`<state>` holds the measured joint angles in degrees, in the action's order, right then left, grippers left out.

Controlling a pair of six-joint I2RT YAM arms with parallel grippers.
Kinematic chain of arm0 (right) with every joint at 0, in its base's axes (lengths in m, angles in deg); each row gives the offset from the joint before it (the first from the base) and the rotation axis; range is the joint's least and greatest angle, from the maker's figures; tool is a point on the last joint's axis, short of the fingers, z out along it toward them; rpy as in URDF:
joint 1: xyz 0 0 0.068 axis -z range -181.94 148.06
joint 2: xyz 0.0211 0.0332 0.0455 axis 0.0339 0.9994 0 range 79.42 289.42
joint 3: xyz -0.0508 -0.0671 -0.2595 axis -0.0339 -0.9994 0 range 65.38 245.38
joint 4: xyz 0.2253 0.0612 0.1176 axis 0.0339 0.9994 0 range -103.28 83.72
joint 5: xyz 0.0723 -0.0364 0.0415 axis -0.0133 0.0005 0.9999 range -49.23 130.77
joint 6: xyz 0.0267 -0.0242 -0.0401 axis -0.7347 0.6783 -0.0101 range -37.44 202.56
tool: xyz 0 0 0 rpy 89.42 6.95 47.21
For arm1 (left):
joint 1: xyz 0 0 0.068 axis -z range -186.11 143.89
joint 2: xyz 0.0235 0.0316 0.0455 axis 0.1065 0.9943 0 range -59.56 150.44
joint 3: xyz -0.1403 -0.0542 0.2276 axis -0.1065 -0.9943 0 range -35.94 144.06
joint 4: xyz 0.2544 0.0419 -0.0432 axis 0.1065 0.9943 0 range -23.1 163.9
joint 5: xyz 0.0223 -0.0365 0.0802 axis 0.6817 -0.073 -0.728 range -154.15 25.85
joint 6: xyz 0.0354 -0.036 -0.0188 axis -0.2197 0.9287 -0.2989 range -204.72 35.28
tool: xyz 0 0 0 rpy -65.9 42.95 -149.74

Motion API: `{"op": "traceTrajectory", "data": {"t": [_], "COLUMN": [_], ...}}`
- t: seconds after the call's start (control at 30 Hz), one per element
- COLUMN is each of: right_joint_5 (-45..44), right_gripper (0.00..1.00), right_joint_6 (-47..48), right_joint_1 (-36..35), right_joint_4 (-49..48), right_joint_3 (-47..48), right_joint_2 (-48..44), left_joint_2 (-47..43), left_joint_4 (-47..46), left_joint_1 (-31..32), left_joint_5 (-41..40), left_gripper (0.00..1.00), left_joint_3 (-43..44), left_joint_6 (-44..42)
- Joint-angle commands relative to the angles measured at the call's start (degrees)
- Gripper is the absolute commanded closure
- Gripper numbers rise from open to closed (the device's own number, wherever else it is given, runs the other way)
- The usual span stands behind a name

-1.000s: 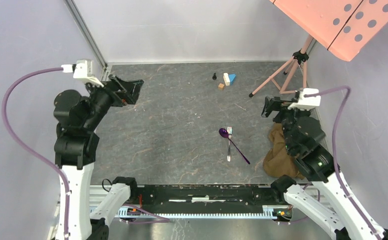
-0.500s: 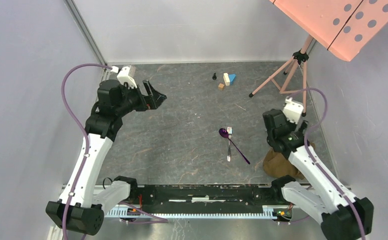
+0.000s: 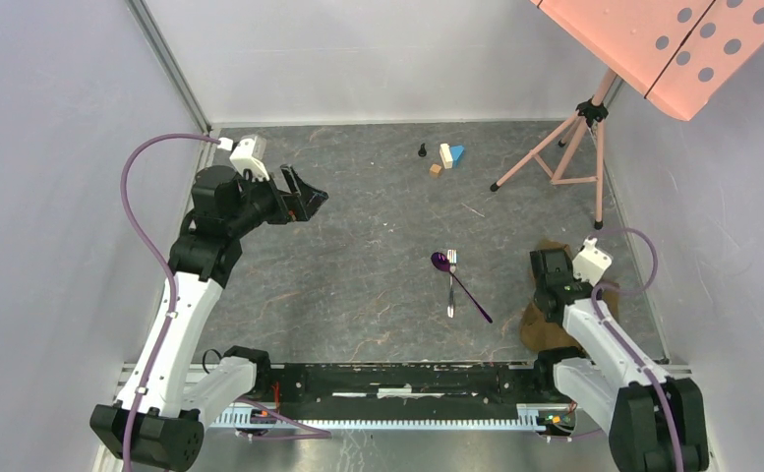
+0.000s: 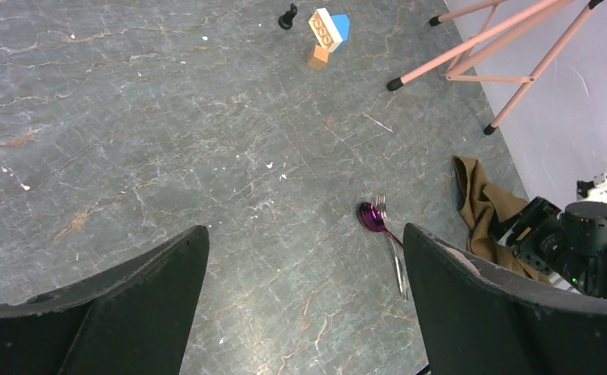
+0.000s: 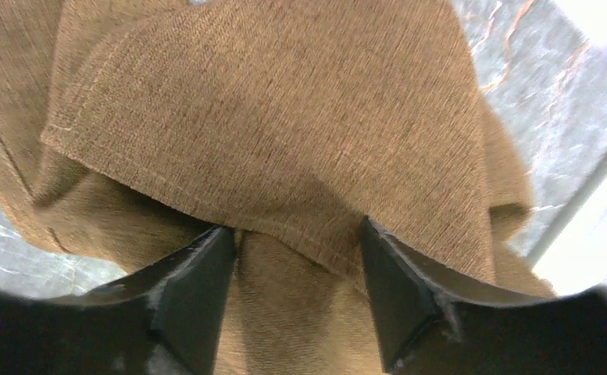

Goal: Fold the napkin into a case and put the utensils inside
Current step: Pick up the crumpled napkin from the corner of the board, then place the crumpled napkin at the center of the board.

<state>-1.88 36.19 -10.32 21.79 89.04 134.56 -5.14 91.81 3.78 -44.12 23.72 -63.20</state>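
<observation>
The brown napkin lies crumpled at the table's near right; it also shows in the left wrist view. My right gripper points down into it. In the right wrist view the napkin fills the frame, and the right gripper stands open, its dark fingers either side of a raised fold. The purple spoon and silver fork lie crossed mid-table, the spoon and fork untouched. My left gripper hovers open and empty over the far left.
Small toy blocks and a black piece sit at the far edge. A pink tripod stands far right under a pink perforated board. Walls close both sides; a black rail runs along the near edge.
My right arm has swung down and toward the near edge onto the napkin, its jaws narrowing a little. My left arm reached out over the table, then stayed nearly still.
</observation>
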Motion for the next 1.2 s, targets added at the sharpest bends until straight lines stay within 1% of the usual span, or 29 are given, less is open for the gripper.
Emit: {"op": "traceTrajectory", "data": {"t": [0.0,0.03,0.07,0.1,0.2,0.27,0.3,0.33,0.37,0.4,0.47,0.53,0.6,0.67,0.7,0.77,0.83,0.87,0.9,0.97,1.07,1.1,1.17], "right_joint_5": [0.7,0.4,-0.1,-1.2,-4.2,-3.9,-1.0,4.5,11.9,19.3,31.8,41.4,49.3,56.4,57.8,57.3,54.1,51.6,48.9,49.0,52.8,54.5,60.0], "right_gripper": [0.57,0.81,0.96,1.0,1.0,1.0,1.0,1.0,1.0,1.0,1.0,1.0,1.0,1.0,1.0,1.0,1.0,1.0,1.0,1.0,1.0,1.0,1.0], "right_joint_6": [-0.2,-0.1,0.2,0.4,4.0,10.6,16.1,22.1,28.1,31.5,34.4,35.2,35.0,34.4,33.4,32.4,34.2,35.8,37.0,37.9,37.6,36.9,33.1], "right_joint_1": [1.8,2.2,2.5,2.6,2.6,2.6,2.6,2.6,2.5,2.5,2.3,1.9,1.4,0.2,-1.1,-5.3,-12.9,-17.5,-21.3,-26.1,-30.5,-31.4,-32.5], "right_joint_4": [-9.5,-10.9,-11.7,-12.0,-12.2,-15.0,-17.7,-20.4,-23.0,-24.3,-27.3,-30.4,-32.5,-34.7,-37.0,-38.5,-37.7,-36.9,-36.4,-36.0,-35.2,-33.6,-34.6], "right_joint_3": [-5.6,-6.9,-7.7,-8.1,-6.1,-4.1,-3.0,-1.6,-0.1,1.6,4.3,7.1,11.0,15.3,17.0,21.8,29.9,33.4,37.7,45.9,58.4,61.5,64.4], "right_joint_2": [-6.7,-8.7,-11.3,-13.1,-18.5,-21.7,-23.3,-24.8,-26.4,-27.5,-28.0,-26.5,-23.5,-19.9,-17.8,-13.2,-7.6,-4.8,-2.4,3.7,12.0,14.9,19.2], "left_joint_2": [-0.9,-0.8,-1.0,-1.0,-1.2,-1.2,-1.2,-1.2,-1.2,-1.3,-1.5,-1.7,-2.1,-2.8,-3.5,-5.2,-6.6,-7.2,-7.3,-7.4,-7.9,-8.4,-9.8], "left_joint_4": [-2.9,-2.9,-2.9,-3.0,-3.2,-3.2,-3.2,-3.2,-3.2,-3.3,-3.3,-3.2,-3.3,-3.0,-2.7,-1.6,0.2,1.3,2.3,4.7,7.5,8.7,11.7], "left_joint_1": [0.1,0.0,0.1,0.0,0.0,0.1,0.1,0.0,0.0,0.1,0.1,0.0,0.1,0.0,0.0,0.0,0.0,0.1,0.0,0.0,0.0,0.0,0.1], "left_joint_5": [1.1,1.1,1.0,0.8,0.3,0.2,0.2,0.2,0.0,-0.3,-1.3,-2.3,-3.7,-7.2,-9.7,-17.4,-25.2,-27.4,-28.6,-29.0,-28.5,-28.7,-30.8], "left_gripper": [0.0,0.0,0.0,0.0,0.0,0.0,0.0,0.0,0.0,0.0,0.0,0.0,0.0,0.0,0.0,0.0,0.0,0.0,0.0,0.0,0.0,0.0,0.0], "left_joint_3": [-0.3,-0.3,-0.5,-0.6,-0.7,-0.8,-0.9,-0.9,-0.9,-0.9,-1.1,-1.3,-1.5,-1.7,-1.9,-2.2,-2.0,-1.6,-0.9,0.4,1.9,2.4,3.7], "left_joint_6": [-1.8,-1.8,-1.8,-1.7,-1.7,-1.6,-1.5,-1.4,-1.4,-1.3,-1.2,-1.3,-1.2,-0.7,-0.2,1.2,2.8,3.5,3.9,4.5,5.7,6.4,8.2]}}
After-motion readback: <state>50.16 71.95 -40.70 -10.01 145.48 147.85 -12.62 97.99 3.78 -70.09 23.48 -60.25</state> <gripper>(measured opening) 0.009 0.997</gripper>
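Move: The crumpled napkin lies under and between the right gripper's still wide-open fingers, its middle about 3 cm left, 2 cm back and 2 cm below. The spoon lies some 26 cm to the right hand's left and 1 cm back, the fork roughly 29 cm left and 1 cm ahead, both a few centimetres lower. From the left hand the napkin is far off: about 55 cm right, 13 cm back and 27 cm below. Shut the right gripper on the fold of napkin between its fingers, then lift it about 40 cm, carrying it some 35 cm left towards the middle of the board and a little forward. Swing the wrist counter-clockwise and raise the fingertips as it climbs. Late on, ease the open, empty left gripper about 8 cm left, turning counter-clockwise. ##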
